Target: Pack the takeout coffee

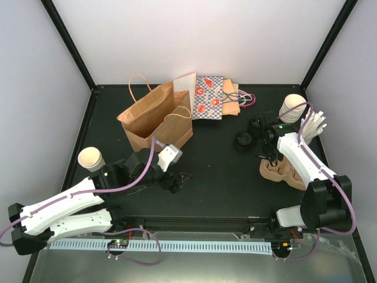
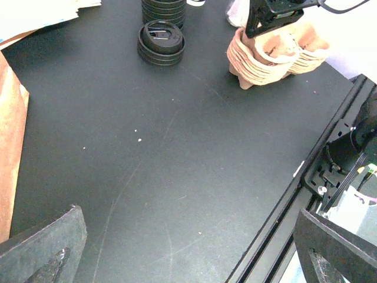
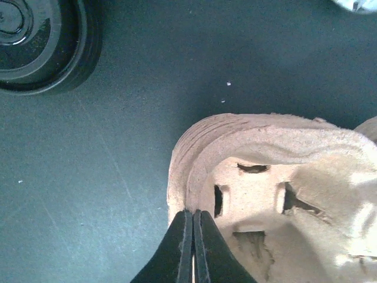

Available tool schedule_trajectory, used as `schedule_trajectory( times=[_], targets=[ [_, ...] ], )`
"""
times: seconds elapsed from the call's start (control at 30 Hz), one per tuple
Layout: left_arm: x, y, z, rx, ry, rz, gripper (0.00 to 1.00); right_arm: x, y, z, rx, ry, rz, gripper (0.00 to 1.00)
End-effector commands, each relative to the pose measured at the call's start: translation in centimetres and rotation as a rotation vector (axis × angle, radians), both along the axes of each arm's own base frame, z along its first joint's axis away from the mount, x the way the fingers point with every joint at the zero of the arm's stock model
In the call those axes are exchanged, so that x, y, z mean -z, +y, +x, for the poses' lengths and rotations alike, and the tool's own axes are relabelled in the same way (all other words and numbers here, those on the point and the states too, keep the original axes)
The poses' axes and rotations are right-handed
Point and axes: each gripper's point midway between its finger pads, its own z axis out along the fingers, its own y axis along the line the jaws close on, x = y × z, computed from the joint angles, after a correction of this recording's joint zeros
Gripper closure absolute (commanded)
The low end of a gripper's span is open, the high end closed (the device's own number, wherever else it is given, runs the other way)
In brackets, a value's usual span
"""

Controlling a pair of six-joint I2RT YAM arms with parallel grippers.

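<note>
No capped takeout coffee shows in any view. A lidless cream paper cup [image 1: 91, 158] stands at the left edge, beside my left arm. My left gripper [image 1: 175, 180] [image 2: 188, 253] hangs open over bare tabletop, with nothing between its fingers [image 2: 41, 247]. My right gripper [image 1: 272, 160] [image 3: 193, 213] is shut on the rim of the top pulp cup carrier [image 3: 283, 177] of a stack [image 1: 283, 173] [image 2: 271, 53]; one finger sits outside the rim and the other inside. Black lids [image 1: 244, 140] [image 2: 161, 41] [image 3: 35, 41] lie just left of that stack.
An open brown paper bag [image 1: 156, 118] stands at the back left, with patterned bags [image 1: 209, 97] lying flat to the right of it. A second lid stack [image 1: 257, 124], a column of nested cups [image 1: 293, 107] and white stirrers [image 1: 312, 125] crowd the back right corner.
</note>
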Motion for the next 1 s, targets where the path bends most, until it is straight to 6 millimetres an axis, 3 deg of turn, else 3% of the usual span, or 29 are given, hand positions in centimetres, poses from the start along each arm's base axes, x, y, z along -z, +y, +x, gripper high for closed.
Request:
schedule_trajectory(
  times=[0.0, 0.37, 0.57, 0.83, 0.97],
  targets=[
    [-0.4, -0.1, 0.1, 0.003, -0.017, -0.01, 0.01, -1.8, -0.5, -0.1, 0.009, -0.029, -0.023, 0.99],
    [-0.4, 0.2, -0.1, 0.0, -0.014, -0.018, 0.01, -4.9, -1.3, -0.7, 0.033, -0.058, -0.051, 0.99],
    [-0.7, 0.3, -0.2, -0.001, -0.016, -0.027, 0.01, -8.5, -3.2, -1.2, 0.097, -0.097, -0.141, 0.99],
    [-0.8, 0.3, -0.3, -0.002, -0.011, -0.033, 0.01, -12.8, -4.0, -1.9, 0.115, -0.175, -0.163, 0.99],
    [-0.8, 0.4, -0.3, -0.005, -0.011, -0.039, 0.01, -16.0, -4.8, -2.4, 0.125, -0.23, -0.194, 0.99]
  ],
)
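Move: The right fingers are already shut on the left wall of the top takeout cup carrier; the carrier's middle is about 9 cm to the right, 3 cm back and 3 cm lower. The short lid stack lies some 10 cm ahead and 10 cm to the left, the tall one about 15 cm ahead and 3 cm left. The straw cup is around 11 cm ahead and 18 cm right. From the idle left hand the carrier lies roughly 43 cm right, 4 cm ahead and 17 cm below. Up, slowly at first and then faster, the right hand rises about 12.5 cm, keeping its pinch on the carrier's left wall to draw it up from the nested stack. In the faster half it also eases some 3 cm to the right, while the wrist tilts about 10 degrees so that the fingertips swing forward and right. ##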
